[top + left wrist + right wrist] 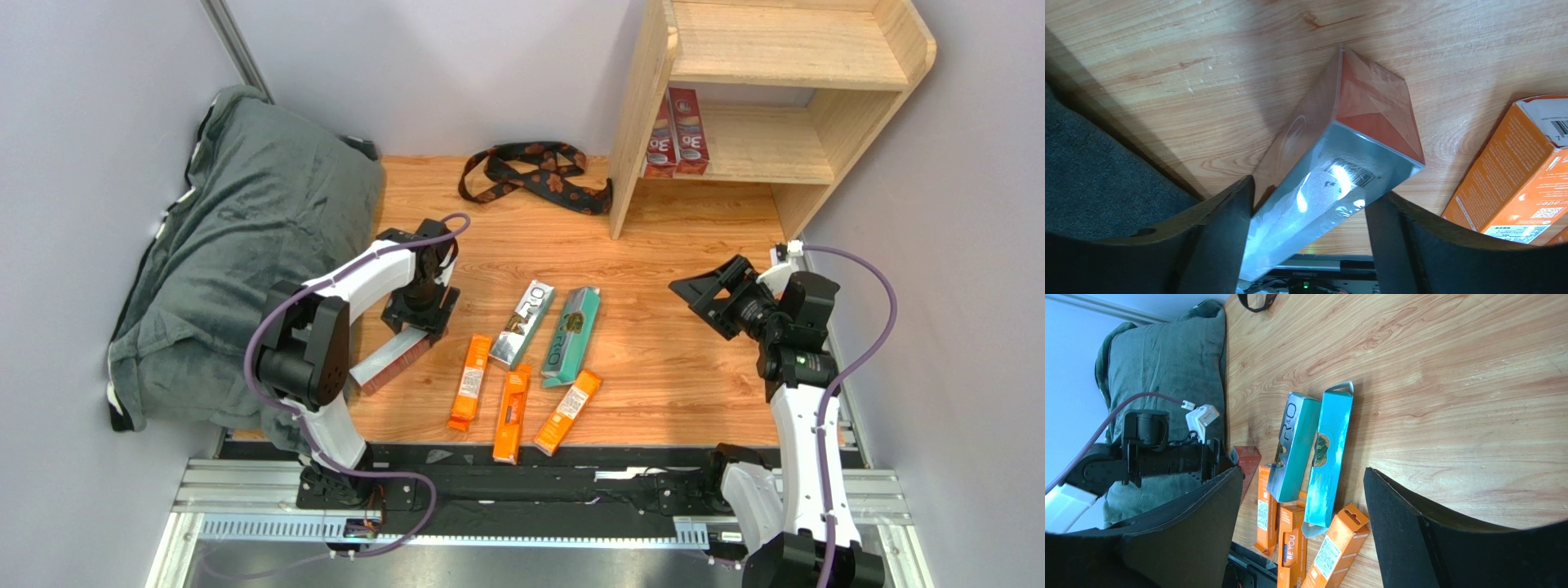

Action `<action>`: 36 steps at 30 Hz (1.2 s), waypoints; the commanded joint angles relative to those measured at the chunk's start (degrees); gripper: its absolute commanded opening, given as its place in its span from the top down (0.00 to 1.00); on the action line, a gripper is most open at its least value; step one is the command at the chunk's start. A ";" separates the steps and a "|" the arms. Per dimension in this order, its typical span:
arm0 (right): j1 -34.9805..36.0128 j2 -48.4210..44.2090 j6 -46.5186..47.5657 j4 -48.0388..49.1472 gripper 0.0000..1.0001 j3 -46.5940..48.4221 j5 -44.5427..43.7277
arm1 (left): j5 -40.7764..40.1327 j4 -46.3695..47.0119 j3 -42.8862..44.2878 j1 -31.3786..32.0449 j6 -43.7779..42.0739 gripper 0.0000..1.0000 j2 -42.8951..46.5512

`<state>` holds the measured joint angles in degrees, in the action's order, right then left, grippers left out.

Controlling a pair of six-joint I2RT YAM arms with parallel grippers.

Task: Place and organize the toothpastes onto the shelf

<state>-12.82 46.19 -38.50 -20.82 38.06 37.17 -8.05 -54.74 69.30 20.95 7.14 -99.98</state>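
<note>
A dark red toothpaste box (pixel 390 359) lies flat at the left, by the grey cushion. My left gripper (pixel 415 328) is open and straddles it; in the left wrist view the box (pixel 1339 153) fills the gap of the gripper (pixel 1309 190), a finger on each side. A silver-white box (pixel 524 322), a teal box (pixel 572 335) and three orange boxes (pixel 470 382) (pixel 512 413) (pixel 567 412) lie mid-table. Two dark red boxes (pixel 677 132) stand on the lower tier of the shelf (pixel 638 123). My right gripper (pixel 709 294) is open and empty, right of the boxes (pixel 1303 478).
A black-and-brown strap (pixel 534 172) lies at the back, left of the shelf. A big grey cushion (pixel 233 245) fills the left side. Grey walls close in on both sides. The metal base rail (pixel 552 496) runs along the near edge.
</note>
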 commanded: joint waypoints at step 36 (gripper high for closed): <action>43.54 -9.81 -15.64 17.73 0.22 0.52 -20.98 | 39.69 37.48 4.57 3.05 45.65 0.58 30.53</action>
<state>22.39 36.62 -49.91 -14.44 39.20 24.71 22.20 -39.22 81.69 24.23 31.59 -73.84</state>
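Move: The red toothpaste box lies under the left hand, its middle about 4 cm to the left, 4 cm back and 2 cm lower, with its far right end between the open fingers. From this hand, the nearest orange box is some 10 cm right and 10 cm back, and the silver box roughly 21 cm right and 1 cm ahead. From the empty right hand, the red box is about 55 cm left, 3 cm back and 17 cm below. Sinking only a centimetre or so, the left hand closes its fingers on the sides of the red box near its far right end. It then lifts fast, some 25 cm, carrying the box right towards the right hand, while the wrist swings about 60 degrees so the fingers point right and partly forward. The open right hand comes left towards the box, also easing back and rising, and turns counter-clockwise. ##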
